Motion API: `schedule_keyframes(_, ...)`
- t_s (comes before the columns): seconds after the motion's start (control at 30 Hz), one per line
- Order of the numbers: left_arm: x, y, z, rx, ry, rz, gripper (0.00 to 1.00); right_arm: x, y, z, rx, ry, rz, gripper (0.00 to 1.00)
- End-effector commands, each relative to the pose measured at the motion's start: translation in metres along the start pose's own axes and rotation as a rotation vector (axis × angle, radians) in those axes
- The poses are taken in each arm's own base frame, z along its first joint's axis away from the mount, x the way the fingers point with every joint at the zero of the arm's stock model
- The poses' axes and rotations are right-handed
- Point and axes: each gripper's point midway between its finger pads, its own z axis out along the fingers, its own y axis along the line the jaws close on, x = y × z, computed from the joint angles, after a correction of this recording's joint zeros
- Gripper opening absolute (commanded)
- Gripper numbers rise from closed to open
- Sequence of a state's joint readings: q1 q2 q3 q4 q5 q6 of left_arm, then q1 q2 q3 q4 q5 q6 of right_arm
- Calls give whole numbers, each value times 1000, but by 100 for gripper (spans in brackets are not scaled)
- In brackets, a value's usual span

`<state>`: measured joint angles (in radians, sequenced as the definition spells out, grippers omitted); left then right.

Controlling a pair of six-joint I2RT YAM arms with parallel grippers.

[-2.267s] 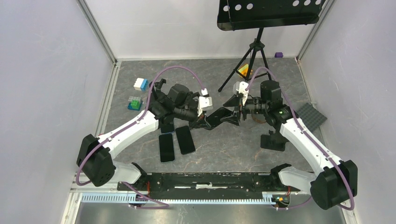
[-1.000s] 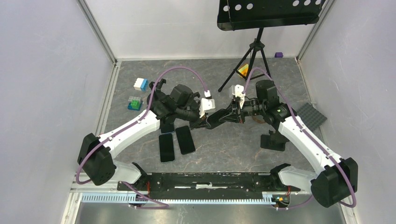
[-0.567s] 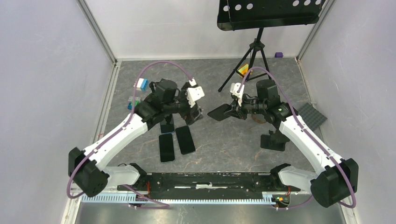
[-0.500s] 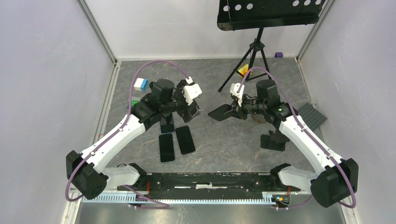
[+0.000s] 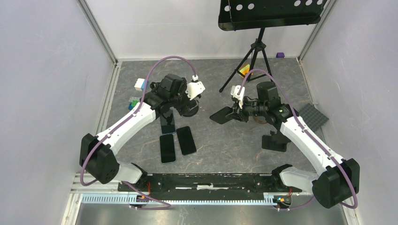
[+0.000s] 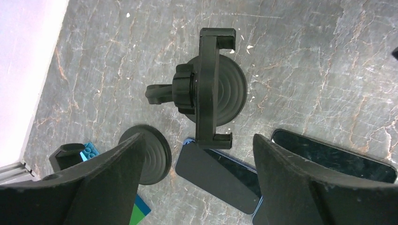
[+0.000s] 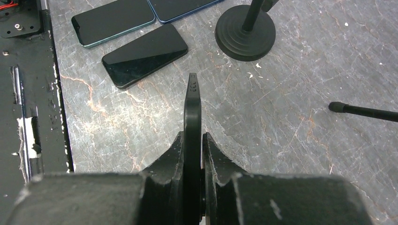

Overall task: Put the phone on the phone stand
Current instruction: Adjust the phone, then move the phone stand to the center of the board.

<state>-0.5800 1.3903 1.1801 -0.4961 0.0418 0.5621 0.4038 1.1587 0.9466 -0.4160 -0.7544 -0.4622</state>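
My right gripper point(image 5: 233, 112) point(image 7: 193, 140) is shut on a black phone point(image 5: 219, 115) point(image 7: 192, 103) and holds it edge-on above the table's middle. The black phone stand point(image 6: 211, 89), a round ribbed base with a clamp bracket on top, stands on the table. My left gripper point(image 5: 185, 104) point(image 6: 198, 140) hangs open right above the stand with nothing between its fingers point(image 6: 117, 164). In the right wrist view the stand's base point(image 7: 245, 32) lies ahead of the held phone. Most of the stand is hidden under the left wrist in the top view.
Three more phones point(image 5: 167, 147) point(image 5: 186, 139) point(image 5: 168, 124) lie near the left arm. A second round base point(image 6: 145, 154) stands beside them. Coloured blocks point(image 5: 141, 84) are at far left. A music stand tripod point(image 5: 253, 51), a grey plate point(image 5: 313, 116) and a black holder point(image 5: 274, 140) are on the right.
A second ago both grippers held the phone between them. The left gripper has let go, opened and swung back left over the stand. The right still holds the phone.
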Motion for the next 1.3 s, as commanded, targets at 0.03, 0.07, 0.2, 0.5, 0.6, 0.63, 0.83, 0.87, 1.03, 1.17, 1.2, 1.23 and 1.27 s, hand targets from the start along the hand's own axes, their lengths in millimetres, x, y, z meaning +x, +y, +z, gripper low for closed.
schedule_keyframes(0.03,-14,19,-3,-47,-6,68,80,-15,-3,-2,8,-53,-56,0)
schedule_keyframes(0.07,-14,17,-2,-39,-5,68,77,-15,-3,-2,7,-53,-56,0)
schedule_keyframes(0.2,-14,17,0,-35,-8,64,66,-14,-2,-1,-2,-53,-52,0)
schedule_keyframes(0.5,-16,5,7,20,-25,32,42,-19,-2,-2,-3,-63,-50,0)
schedule_keyframes(0.6,-23,-4,5,72,-63,24,25,-25,-2,-4,1,-70,-57,0)
schedule_keyframes(0.63,-27,-10,3,104,-82,22,19,-26,-3,-5,3,-72,-59,0)
schedule_keyframes(0.83,-51,-46,-17,310,-198,-5,2,-35,-2,-12,7,-68,-71,0)
schedule_keyframes(0.87,-54,-49,-20,332,-209,-13,2,-37,-1,-14,5,-67,-78,0)
schedule_keyframes(1.03,-66,-73,-31,453,-236,-30,2,-46,8,-17,-29,-45,-99,0)
schedule_keyframes(1.17,-73,-97,-32,513,-241,-9,2,-50,29,-12,-122,-21,-111,0)
schedule_keyframes(1.2,-75,-103,-33,534,-243,-10,2,-52,34,-11,-141,-17,-123,0)
schedule_keyframes(1.23,-76,-108,-33,550,-245,-9,2,-52,39,-11,-160,-7,-131,0)
schedule_keyframes(1.27,-77,-112,-33,561,-245,-3,2,-53,44,-10,-174,0,-141,0)
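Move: The phone stand's holder is just past the open left fingers: its middle lies about 3 cm ahead, 3 cm right and 1 cm lower, with its near lip almost between the tips. The held phone is roughly 12 cm right and 7 cm back of the left hand. On the table, some 15 cm below, the nearest lying phone is about 13 cm straight back. For the right hand, holding that phone, the holder is about 9 cm ahead and 14 cm left. Settle the left gripper about 1 cm lower around the near lip of the stand's holder, close the fingers and pinch it, then draw the stand back and to the right some 10 cm towards the held phone, turning clockwise about 20 degrees and tipping the fingers further down. Keep the right grip on the phone; at the end raise it about 3 cm while easing it back. ##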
